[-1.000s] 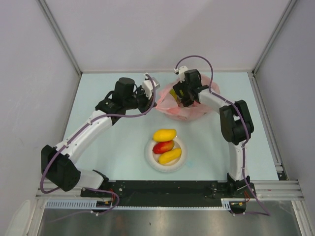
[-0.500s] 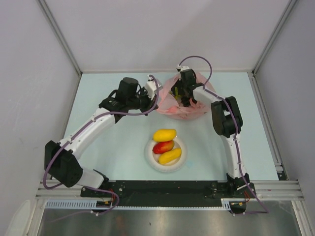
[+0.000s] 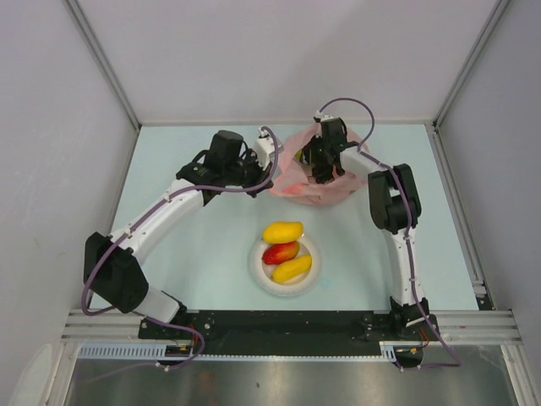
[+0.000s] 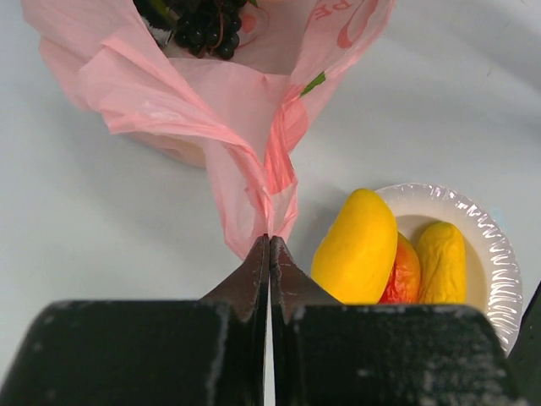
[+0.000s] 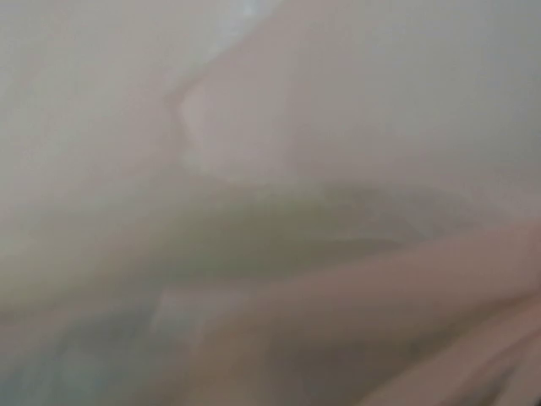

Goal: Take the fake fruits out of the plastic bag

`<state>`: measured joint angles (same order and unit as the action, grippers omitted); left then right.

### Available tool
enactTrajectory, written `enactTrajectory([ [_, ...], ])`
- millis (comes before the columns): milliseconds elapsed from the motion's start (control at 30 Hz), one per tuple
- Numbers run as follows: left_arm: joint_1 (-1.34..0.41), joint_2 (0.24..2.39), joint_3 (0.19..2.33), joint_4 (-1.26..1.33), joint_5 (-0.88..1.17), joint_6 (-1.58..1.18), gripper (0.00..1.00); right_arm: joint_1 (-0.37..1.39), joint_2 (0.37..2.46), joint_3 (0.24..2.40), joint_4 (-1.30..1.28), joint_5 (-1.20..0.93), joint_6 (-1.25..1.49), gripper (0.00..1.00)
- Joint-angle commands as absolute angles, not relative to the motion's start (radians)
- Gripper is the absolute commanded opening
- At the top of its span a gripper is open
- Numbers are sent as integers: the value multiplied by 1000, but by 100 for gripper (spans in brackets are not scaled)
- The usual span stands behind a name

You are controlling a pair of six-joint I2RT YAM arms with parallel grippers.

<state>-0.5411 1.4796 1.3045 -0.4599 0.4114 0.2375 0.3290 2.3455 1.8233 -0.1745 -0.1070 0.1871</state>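
Observation:
The pink plastic bag [image 3: 297, 191] [image 4: 211, 93] sits at the back of the table, its mouth held up. My left gripper [image 3: 272, 169] [image 4: 270, 241] is shut on a twisted strip of the bag's left edge. A dark purple grape bunch [image 4: 207, 25] shows inside the bag's mouth. My right gripper [image 3: 319, 172] reaches down into the bag from above, and its fingers are hidden. The right wrist view is only a pink and green blur. A yellow-orange mango [image 3: 282, 231] [image 4: 357, 249], a red mango [image 3: 280, 252] [image 4: 404, 272] and a yellow piece [image 3: 292, 268] [image 4: 440, 262] lie outside the bag.
The three fruits rest on a white round bowl [image 3: 258, 275] [image 4: 490, 254] in the middle of the table, in front of the bag. Grey walls close in the table on three sides. The arms' mounting rail runs along the near edge.
My right gripper has gone further down into the bag. My left arm has shifted slightly right and back, still gripping the bag's edge.

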Motion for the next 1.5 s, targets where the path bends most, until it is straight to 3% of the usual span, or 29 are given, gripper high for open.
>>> enactTrajectory([
  [0,-546,1500,1361,-460,394,242,0,313,2175,1784,-110,-231,140,43],
  [200,-538,1500,1351,-410,385,227,1,313,2076,1714,-144,-276,71,26],
  [533,-508,1514,1374,-364,356,203,0,307,1761,1530,-388,-414,-138,28],
  [733,-499,1517,1371,-357,356,190,0,307,1576,1439,-657,-606,-506,29],
  [900,-497,1519,1373,-354,368,189,0,373,1546,1422,-960,-637,-928,29],
  [1033,-497,1516,1370,-351,365,186,0,457,1566,1344,-1014,-557,-1055,28],
  [1467,-495,1451,1292,-345,357,196,0,606,1721,1335,-1028,-482,-1080,29],
])
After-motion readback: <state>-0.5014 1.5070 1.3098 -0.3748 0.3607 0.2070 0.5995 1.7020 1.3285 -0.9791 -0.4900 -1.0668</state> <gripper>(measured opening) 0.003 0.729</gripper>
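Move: The right gripper already holds the green fruit down in the bag; the plate lies about 37 cm back from it, 8 cm to its left and 3 cm lower. The nearest yellow mango is roughly 28 cm back and 8 cm left, the red mango 35 cm back and 8 cm left, both about level in height. From the left gripper, which is pinching the bag's edge, the plate is some 16 cm back, 7 cm right and 21 cm down. Keep the right gripper's hold on the green fruit, lift it out of the bag and draw it back towards the plate, about 32 cm in all, arcing up some 17 cm and then sinking by about 12, with the wrist swinging roughly 85 degrees counter-clockwise. Keep the left gripper pinched on the bag and ease it about 3 cm forward. ##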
